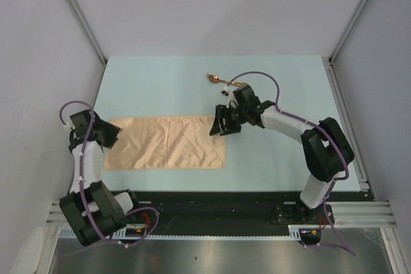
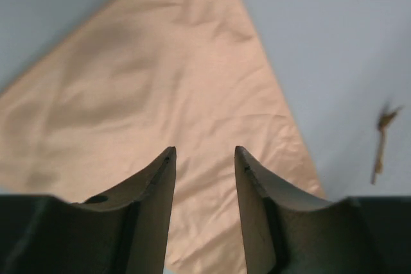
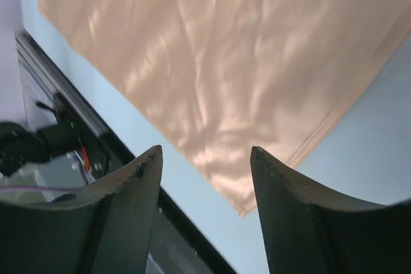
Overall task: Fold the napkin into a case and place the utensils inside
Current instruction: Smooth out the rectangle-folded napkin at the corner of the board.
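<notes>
The peach-orange napkin (image 1: 166, 142) lies flat on the light blue table as a folded rectangle, its doubled edge showing in the right wrist view (image 3: 212, 62). My left gripper (image 1: 113, 134) hovers at its left end, open, with cloth (image 2: 160, 88) below the fingers and nothing between them. My right gripper (image 1: 220, 126) hangs just above the napkin's right end, also open and empty. Copper-gold utensils (image 1: 226, 81) lie on the table behind the right arm, one with a spoon bowl; in the left wrist view they are a blurred thin shape (image 2: 382, 142).
A black rail (image 1: 212, 213) runs along the near table edge in front of the napkin. White walls close in the table at left, right and back. The right arm's purple cable (image 1: 263, 78) loops over the utensils' area.
</notes>
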You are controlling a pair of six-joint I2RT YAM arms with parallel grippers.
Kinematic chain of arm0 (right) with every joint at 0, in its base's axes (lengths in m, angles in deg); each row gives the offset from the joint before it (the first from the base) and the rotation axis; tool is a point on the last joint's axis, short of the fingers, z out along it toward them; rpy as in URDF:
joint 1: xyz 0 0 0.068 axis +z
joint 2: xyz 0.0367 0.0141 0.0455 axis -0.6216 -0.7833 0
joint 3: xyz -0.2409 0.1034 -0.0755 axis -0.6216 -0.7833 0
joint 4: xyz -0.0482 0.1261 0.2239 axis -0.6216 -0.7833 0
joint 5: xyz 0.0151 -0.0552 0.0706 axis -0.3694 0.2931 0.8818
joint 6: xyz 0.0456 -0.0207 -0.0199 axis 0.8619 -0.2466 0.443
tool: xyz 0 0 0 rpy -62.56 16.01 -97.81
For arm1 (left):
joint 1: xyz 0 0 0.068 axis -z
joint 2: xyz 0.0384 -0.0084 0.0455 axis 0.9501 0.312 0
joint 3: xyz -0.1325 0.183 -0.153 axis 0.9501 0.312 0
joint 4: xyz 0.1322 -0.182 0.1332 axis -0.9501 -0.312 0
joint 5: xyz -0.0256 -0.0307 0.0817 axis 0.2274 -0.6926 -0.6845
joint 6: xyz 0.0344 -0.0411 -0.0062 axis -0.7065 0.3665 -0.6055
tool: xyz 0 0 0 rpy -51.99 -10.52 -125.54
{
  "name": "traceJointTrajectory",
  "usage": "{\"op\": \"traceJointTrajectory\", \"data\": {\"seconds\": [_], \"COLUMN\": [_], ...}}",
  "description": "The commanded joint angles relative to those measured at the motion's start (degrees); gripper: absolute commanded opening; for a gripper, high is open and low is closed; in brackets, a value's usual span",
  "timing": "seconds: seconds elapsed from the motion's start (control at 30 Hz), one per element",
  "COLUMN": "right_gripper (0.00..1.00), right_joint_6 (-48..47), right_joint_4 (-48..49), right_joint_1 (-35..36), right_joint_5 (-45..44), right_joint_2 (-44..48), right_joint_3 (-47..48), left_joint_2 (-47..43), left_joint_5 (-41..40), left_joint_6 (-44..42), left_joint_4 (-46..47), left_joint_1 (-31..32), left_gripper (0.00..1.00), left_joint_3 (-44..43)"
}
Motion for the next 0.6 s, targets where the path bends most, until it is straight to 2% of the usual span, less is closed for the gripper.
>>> {"op": "traceJointTrajectory", "data": {"seconds": [0.0,0.03,0.1,0.23,0.3,0.4,0.57], "right_gripper": [0.63,0.63,0.56,0.4,0.34,0.22,0.17], "right_joint_6": [4.5,5.5,7.8,9.2,10.2,12.6,13.9], "right_joint_4": [11.4,13.5,16.9,19.6,21.4,24.7,26.4], "right_joint_1": [-5.4,-7.2,-8.5,-10.2,-10.3,-10.3,-11.0], "right_joint_5": [3.1,5.8,8.8,11.7,12.8,15.1,15.0], "right_joint_2": [-3.4,-5.6,-8.5,-14.2,-15.4,-18.0,-19.9], "right_joint_3": [4.0,4.9,6.4,11.1,11.5,12.1,10.0], "left_joint_2": [10.4,13.4,17.8,28.0,30.4,33.3,36.9], "left_joint_5": [20.1,20.2,22.2,21.9,20.4,20.6,20.5], "left_joint_6": [1.3,0.7,-1.1,-3.8,-4.6,-4.5,-5.0], "left_joint_4": [21.6,21.7,22.2,19.0,15.9,17.2,15.5], "left_joint_1": [2.0,2.1,2.1,1.9,1.7,1.5,1.4], "left_gripper": [0.34,0.28,0.2,0.11,0.07,0.06,0.04], "left_joint_3": [-0.4,-2.4,-7.4,-13.9,-16.9,-17.9,-20.5]}}
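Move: The napkin's far-left corner lies about 15 cm ahead of the left hand, 4 cm to its left and 8 cm below. Its far-right corner lies some 13 cm ahead of the right hand, 4 cm to its right and 8 cm below. From the right hand, the utensils are roughly 32 cm ahead and 6 cm to the right, and the near-right corner is 15 cm back and 4 cm right. Both hands sweep forward 11–13 cm above the napkin towards its far corners, dipping late, fingers closing. ##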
